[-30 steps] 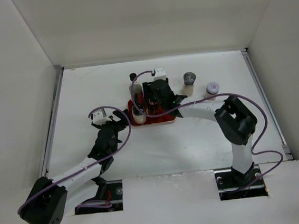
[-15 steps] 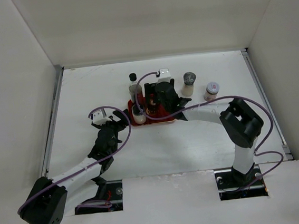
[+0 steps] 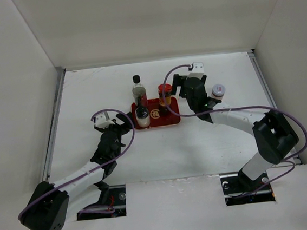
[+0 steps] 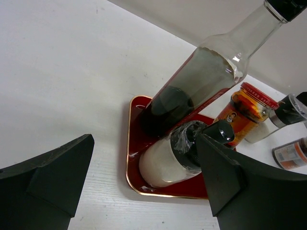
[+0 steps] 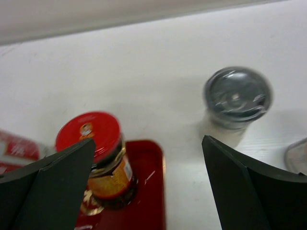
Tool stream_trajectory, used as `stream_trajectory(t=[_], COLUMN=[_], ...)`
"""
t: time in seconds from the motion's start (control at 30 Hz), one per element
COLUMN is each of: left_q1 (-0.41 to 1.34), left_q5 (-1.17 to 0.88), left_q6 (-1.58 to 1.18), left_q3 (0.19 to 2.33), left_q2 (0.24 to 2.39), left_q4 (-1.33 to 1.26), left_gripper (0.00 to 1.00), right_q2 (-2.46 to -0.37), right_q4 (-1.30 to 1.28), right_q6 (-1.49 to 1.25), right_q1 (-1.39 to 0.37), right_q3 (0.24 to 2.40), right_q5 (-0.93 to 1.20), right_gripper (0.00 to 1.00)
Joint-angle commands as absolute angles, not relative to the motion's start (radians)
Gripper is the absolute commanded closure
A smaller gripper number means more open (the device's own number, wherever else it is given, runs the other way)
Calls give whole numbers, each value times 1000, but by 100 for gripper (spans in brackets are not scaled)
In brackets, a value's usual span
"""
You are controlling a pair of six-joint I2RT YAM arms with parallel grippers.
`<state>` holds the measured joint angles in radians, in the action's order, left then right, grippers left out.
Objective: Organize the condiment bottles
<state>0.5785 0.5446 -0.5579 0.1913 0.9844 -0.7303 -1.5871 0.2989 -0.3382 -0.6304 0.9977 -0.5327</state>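
Observation:
A red tray (image 3: pixel 165 120) holds three condiment bottles. They are a tall black-capped dark bottle (image 3: pixel 138 89), a black-capped whitish bottle (image 3: pixel 141 114) and a red-capped orange jar (image 3: pixel 165 92). My right gripper (image 3: pixel 186 87) hovers open just right of the red-capped jar (image 5: pixel 91 160), holding nothing. A grey-capped shaker (image 5: pixel 236 101) stands on the table beyond the tray (image 5: pixel 149 191). The small red-labelled jar (image 3: pixel 217 91) stands further right. My left gripper (image 3: pixel 123 123) is open and empty, well above the table at the tray's left corner (image 4: pixel 133 158), facing the whitish bottle and dark bottle (image 4: pixel 201 79).
White walls enclose the table on the left, back and right. Metal rails (image 3: pixel 54 124) run along both side edges. Purple cables loop over each arm. Both arm bases sit in cut-outs at the near edge.
My right gripper opened wide and drew back to the right off the tray, leaving the red-capped jar standing on it. The left arm has not moved.

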Motion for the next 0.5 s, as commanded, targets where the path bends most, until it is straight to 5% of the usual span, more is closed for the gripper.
stream_trajectory(t=[0.0, 0.33, 0.47], left_q1=[581, 584, 585], left_q5=[540, 534, 534], left_q6=[-568, -568, -568], left_q3=[198, 199, 204], left_q2=[971, 979, 992], left_q4=[-788, -788, -792], left_gripper=[12, 12, 12], right_q2=[-1563, -1615, -1741], right_q4=[321, 417, 287], right_q6=[-347, -347, -308], right_q1=[-614, -688, -653], right_q3=[1022, 989, 1145], right_q5=[-522, -404, -310], right_gripper=[1, 0, 0])
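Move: The red-lidded sauce jar stands upright on the tray about 9 cm to the right hand's left, 1 cm ahead and some 7 cm below it. About 9 cm left of the jar stands the tall bottle, 1 cm farther out, and also 9 cm left of it, but 5 cm nearer, the black-capped bottle. The grey-lidded bottle is roughly 5 cm ahead and 3 cm right of the right hand. From the left hand the jar lies about 20 cm right and 5 cm ahead. Rightward first, only 1.5 cm farther from the sauce jar, the empty right hand then reverses and swings about 7 cm left towards the jar and tray, sinking some 2 cm and easing slightly back at first. The wrist turns counter-clockwise, ending some 10 degrees round from its start, and the fingers stay wide open; contact with the jar can't be seen. ##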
